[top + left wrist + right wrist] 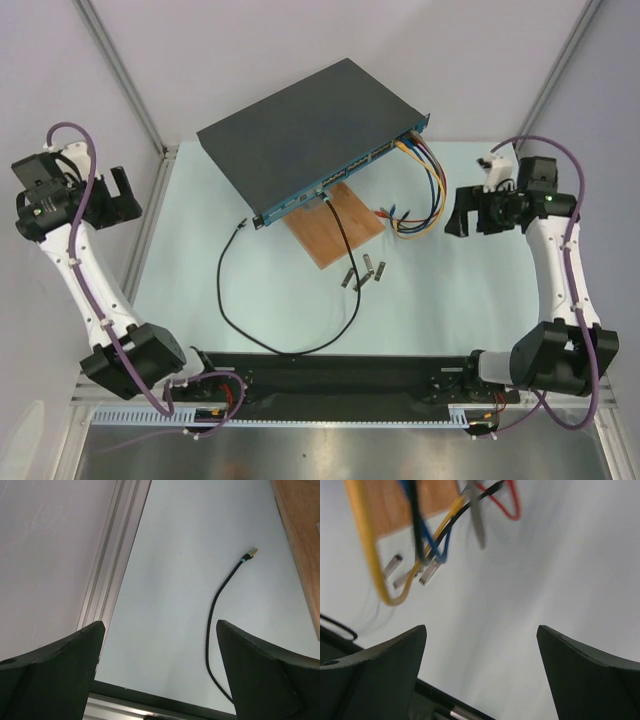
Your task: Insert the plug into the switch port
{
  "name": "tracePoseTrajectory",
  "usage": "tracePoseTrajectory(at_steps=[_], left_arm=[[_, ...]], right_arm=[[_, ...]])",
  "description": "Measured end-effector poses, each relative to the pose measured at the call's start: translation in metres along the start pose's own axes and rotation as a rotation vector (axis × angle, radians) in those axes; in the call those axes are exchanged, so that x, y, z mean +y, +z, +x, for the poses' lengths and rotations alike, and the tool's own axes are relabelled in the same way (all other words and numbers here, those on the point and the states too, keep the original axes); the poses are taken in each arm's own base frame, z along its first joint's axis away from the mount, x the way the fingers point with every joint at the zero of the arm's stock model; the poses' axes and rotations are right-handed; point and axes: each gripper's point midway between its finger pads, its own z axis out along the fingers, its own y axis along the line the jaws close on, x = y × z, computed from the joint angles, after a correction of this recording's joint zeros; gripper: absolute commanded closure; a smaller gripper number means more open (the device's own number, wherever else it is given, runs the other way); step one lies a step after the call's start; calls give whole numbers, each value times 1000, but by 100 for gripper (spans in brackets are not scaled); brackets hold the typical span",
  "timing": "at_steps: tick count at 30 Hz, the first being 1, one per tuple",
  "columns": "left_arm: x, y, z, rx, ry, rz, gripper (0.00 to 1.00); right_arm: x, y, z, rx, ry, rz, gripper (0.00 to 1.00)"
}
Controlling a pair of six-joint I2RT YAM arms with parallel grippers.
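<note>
The switch [300,130] is a flat black box at the back of the table, its teal port face [345,175] turned toward the arms. A black cable [225,300] runs from one port, loops across the table and ends in a free plug [243,225] lying left of the switch. In the left wrist view the plug [252,553] lies far ahead on the table. My left gripper [122,195] hangs open at the far left, well away from the plug, and the left gripper [160,625] holds nothing. My right gripper [458,212] stands open and empty at the right; the right gripper [481,627] shows bare table between its fingers.
A brown wooden board [340,225] lies under the switch's front edge. Several small metal connectors [362,272] lie just in front of it. Yellow, blue and red cables [425,200] loop from the switch's right ports. An aluminium frame rail [107,565] borders the table on the left.
</note>
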Motion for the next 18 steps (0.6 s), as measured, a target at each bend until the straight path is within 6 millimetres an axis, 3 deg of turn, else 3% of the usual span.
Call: tracePoseTrajectory(at_steps=[4, 8, 12, 14, 18], left_arm=[[-10, -12, -9, -83, -50, 12, 0], [-26, -41, -24, -232, -70, 44, 0], [-46, -74, -39, -381, -72, 94, 0], [-54, -87, -45, -435, -78, 118, 0], [-61, -98, -54, -498, -112, 147, 0]], right_arm=[[34, 10, 25, 72, -145, -59, 0], [70, 23, 61, 156, -317, -112, 2], [86, 40, 95, 253, -423, -115, 16], [92, 54, 108, 317, -442, -111, 19], [103, 84, 123, 399, -433, -94, 27]])
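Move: The right hand seems to be going for the nearest small metal module, about 15 cm to its left, 4 cm back and some 21 cm below. Another module lies about 7 cm left of that one and 1 cm nearer the base. The wooden board's middle is roughly 25 cm left of the hand and 6 cm ahead; the hanging cable bundle is about 6 cm left and 4 cm ahead. From the left hand the nearest module lies some 47 cm right, level ahead, about 29 cm down. Leftward and down, about 12 cm each, the right hand swings on the near side of the cable bundle towards the modules, drawing back some 7 cm at first, then mostly sinking. It turns roughly 25 degrees counter-clockwise and narrows its fingers to about three quarters open, empty. The left hand, wide open, rises about 11 cm and goes 6 cm right, tilting its fingers upward. ##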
